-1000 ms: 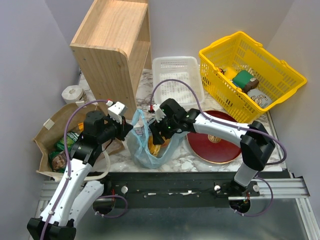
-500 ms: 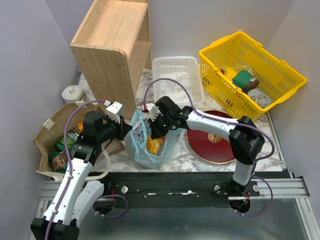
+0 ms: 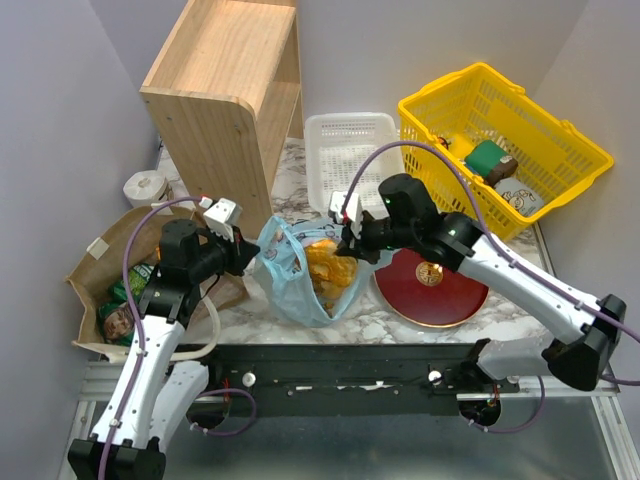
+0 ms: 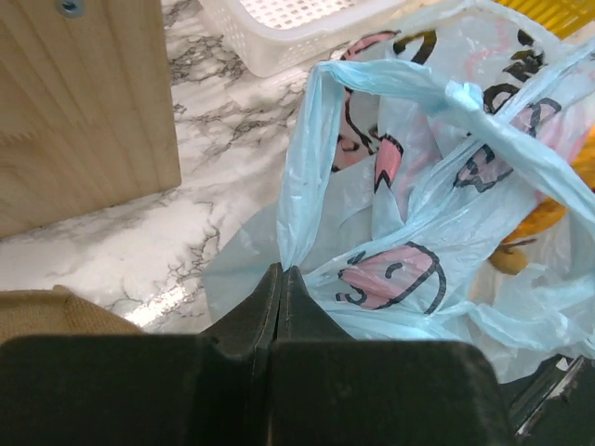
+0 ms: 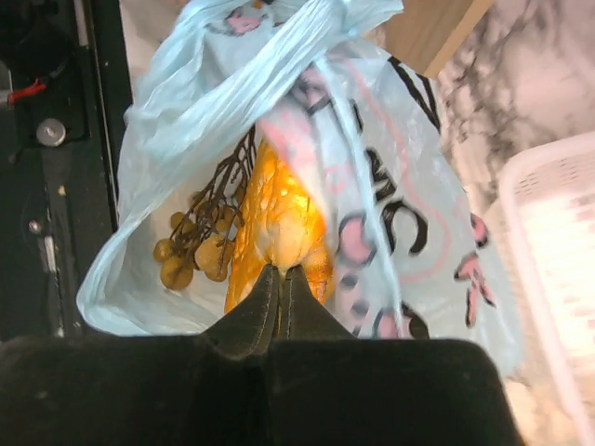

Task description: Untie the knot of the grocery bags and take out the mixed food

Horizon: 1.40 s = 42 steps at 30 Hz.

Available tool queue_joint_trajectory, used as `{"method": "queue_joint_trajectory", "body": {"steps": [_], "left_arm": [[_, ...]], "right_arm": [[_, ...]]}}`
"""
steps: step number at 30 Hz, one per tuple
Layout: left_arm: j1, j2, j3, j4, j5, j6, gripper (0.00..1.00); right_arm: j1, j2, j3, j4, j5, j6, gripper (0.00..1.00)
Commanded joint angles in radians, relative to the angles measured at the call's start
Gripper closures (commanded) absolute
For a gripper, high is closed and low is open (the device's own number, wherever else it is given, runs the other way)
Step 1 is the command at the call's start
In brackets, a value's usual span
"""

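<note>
The light blue plastic bag lies open on the marble table, and no tied knot shows. My left gripper is shut on the bag's left handle strip, its tip pinching the plastic. My right gripper is shut on an orange-yellow wrapped pastry and holds it at the bag's mouth. A brown stemmed bunch lies inside the bag beside it. The brown paper bag stands at the left with green snack packets inside.
A wooden shelf stands behind the left arm. A white basket is behind the bag and a yellow basket with goods at back right. A dark red plate lies under the right arm. A tape roll sits at the far left.
My right gripper has pulled back to the right and up out of the bag with the orange pastry in it. The bag's mouth has spread wider. The left gripper keeps its hold.
</note>
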Motion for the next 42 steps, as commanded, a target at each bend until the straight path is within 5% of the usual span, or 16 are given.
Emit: {"method": "queue_joint_trajectory", "body": {"steps": [1,8,16,22,26,32,42], "left_arm": [[0.032,-0.006,0.035,-0.008,0.025,0.007,1.00],[0.035,0.031,0.047,-0.007,0.021,0.019,1.00],[0.035,0.046,0.069,-0.079,0.010,0.085,1.00],[0.035,0.069,0.102,-0.092,0.025,0.068,1.00],[0.035,0.103,0.148,-0.128,0.035,0.096,1.00],[0.033,0.135,0.155,-0.146,0.067,0.117,1.00],[0.033,0.188,0.196,-0.148,0.075,0.111,1.00]], "right_arm": [[0.003,-0.060,-0.035,-0.139,0.023,-0.208,1.00],[0.003,-0.127,0.029,-0.211,-0.109,-0.326,1.00],[-0.010,-0.114,0.248,-0.200,-0.129,-0.248,1.00],[-0.036,-0.150,0.305,-0.079,0.109,-0.081,1.00],[-0.182,-0.196,0.285,-0.055,0.211,-0.082,1.00],[-0.400,-0.317,0.037,0.016,0.308,-0.226,1.00],[-0.444,-0.551,-0.526,0.148,0.519,-0.541,1.00]]}}
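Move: The right hand already grips the bread in the bag's mouth; the red plate lies about 26 cm to its right, level with it fore and aft, some 17 cm below. The plastic bag's middle is about 5 cm left, level and 11 below. The white basket stands some 30 cm ahead and 6 right. From the left hand, on the bag's handle, the plate is about 46 cm right, 1 back, 14 below. Right hand lifts the bread about 15 cm, swings some 20 cm right, then sinks towards the red plate. ##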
